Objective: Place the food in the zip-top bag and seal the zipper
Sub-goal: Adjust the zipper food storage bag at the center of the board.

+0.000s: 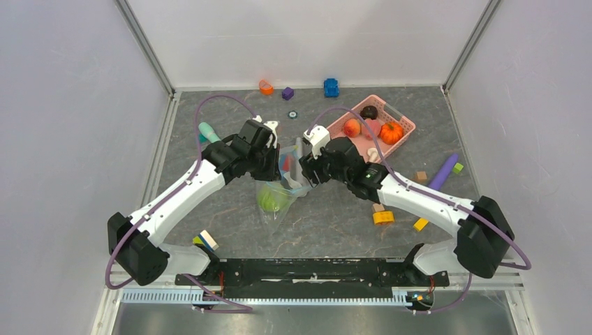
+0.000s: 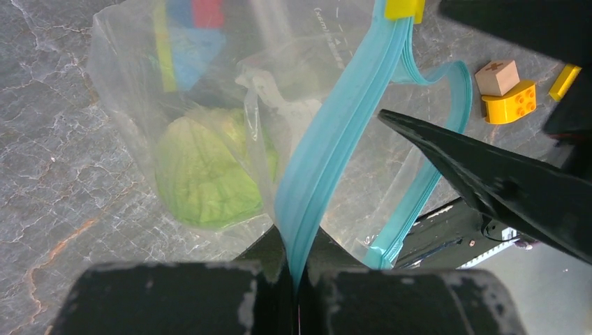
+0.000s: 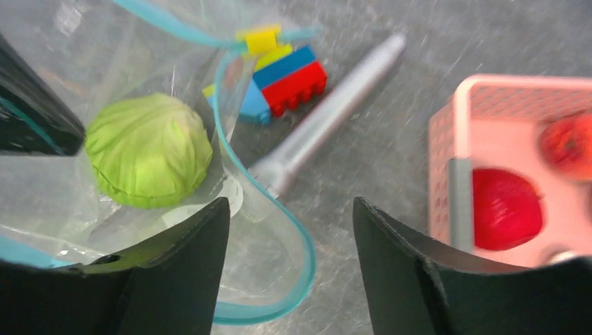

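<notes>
The clear zip-top bag (image 1: 280,199) lies at the table's middle with its mouth lifted. A green ball (image 1: 271,198) of food sits inside it. My left gripper (image 2: 297,279) is shut on the teal zipper (image 2: 328,153) and holds that edge up. My right gripper (image 3: 290,202) stands open just over the other mouth edge, and the zipper's loop (image 3: 301,241) curves between its fingers without touching them. More food lies in the pink basket (image 1: 393,113): a peach (image 1: 352,128), an orange pumpkin (image 1: 391,132), a dark brown piece (image 1: 368,112) and a red piece (image 3: 506,209).
Coloured blocks (image 3: 293,73) and a silver pen (image 3: 328,118) lie under and beside the bag. A yellow block (image 1: 382,217), a purple pen (image 1: 442,172) and a mint-green stick (image 1: 209,132) lie around it. Small blocks (image 1: 331,87) sit by the back wall.
</notes>
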### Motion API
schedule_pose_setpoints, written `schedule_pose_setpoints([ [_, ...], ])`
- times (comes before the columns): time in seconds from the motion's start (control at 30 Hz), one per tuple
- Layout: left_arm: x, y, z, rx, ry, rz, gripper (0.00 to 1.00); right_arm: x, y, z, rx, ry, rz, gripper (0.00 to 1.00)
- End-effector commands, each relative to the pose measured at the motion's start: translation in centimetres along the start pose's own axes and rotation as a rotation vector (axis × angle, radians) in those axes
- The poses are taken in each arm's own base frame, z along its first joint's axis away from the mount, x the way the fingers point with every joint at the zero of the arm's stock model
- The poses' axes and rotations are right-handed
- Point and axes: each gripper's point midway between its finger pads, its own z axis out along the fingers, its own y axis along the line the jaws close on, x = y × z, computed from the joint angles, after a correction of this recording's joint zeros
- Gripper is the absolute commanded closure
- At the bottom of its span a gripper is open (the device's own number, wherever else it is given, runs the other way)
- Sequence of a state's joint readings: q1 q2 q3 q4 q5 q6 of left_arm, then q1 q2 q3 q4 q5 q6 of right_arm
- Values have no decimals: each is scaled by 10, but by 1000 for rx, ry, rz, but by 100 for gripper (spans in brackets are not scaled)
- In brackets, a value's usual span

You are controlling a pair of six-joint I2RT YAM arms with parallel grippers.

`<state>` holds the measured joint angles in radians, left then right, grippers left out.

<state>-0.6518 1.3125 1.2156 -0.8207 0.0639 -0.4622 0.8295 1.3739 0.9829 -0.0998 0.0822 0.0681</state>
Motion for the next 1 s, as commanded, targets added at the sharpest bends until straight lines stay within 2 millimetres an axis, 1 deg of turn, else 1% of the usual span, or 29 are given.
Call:
schedule_pose_setpoints([
  [0.0,-10,-9,-14,56,-52,47,98,28,10,7,-60,70,33,47],
  [0.03,-10,-8,-14,54,-54,47,98,29,11,7,-64,71,34,58],
  [0.1,-10,-9,-15,58,-55,50,98,25,11,6,-69,54,24,74],
  [0.13,-10,-9,-15,58,-54,51,96,21,10,4,-69,39,19,81],
  [0.2,-10,-9,-15,61,-55,50,93,12,10,0,-70,9,14,100],
  [0.27,-10,-9,-15,58,-56,49,90,4,9,-5,-70,-16,11,100],
  [0.37,-11,-9,-17,59,-60,48,83,-6,15,-13,-104,-37,11,100],
  [0.43,-11,-10,-19,60,-57,47,75,-10,17,-18,-119,-37,18,100],
  [0.5,-11,-9,-20,54,-58,41,47,-12,22,-21,-142,-43,31,100],
  [0.57,-9,-8,-22,52,-53,39,33,-13,27,-23,-169,-44,50,100],
  [0.6,-7,-8,-22,50,-47,40,30,-14,29,-23,-178,-46,59,100],
  [0.73,4,0,-23,23,-4,39,23,-16,29,-25,-177,-60,77,100],
  [0.83,10,7,-23,-11,14,31,23,-18,29,-26,-175,-73,80,100],
  [0.97,12,12,-31,-39,17,25,24,-16,28,-24,-168,-66,79,100],
])
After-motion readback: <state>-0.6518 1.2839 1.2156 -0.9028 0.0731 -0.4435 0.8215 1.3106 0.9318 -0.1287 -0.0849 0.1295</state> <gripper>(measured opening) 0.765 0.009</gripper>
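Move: The right stretch of the zipper bag's blue rim hangs about 4 cm below the open right hand, roughly 1 cm back and 1 cm left of its centre. From that hand, the cabbage inside the bag lies some 8 cm back, 10 cm left and 13 cm down; the grey microphone is 5 cm ahead, 2 cm left, 16 cm down. The left fingers still pinch the rim's left stretch, with the cabbage about 3 cm back, 2 cm left and 13 cm below them. The bag's right rim is caught by the right fingers, which sink about 4 cm over it while shutting and pinch it, then lift it roughly 3.5 cm as they draw back some 3 cm. With the right hold made, the left fingers spread wide and let the rim go, the left hand then easing back and left about 2 cm in all. ##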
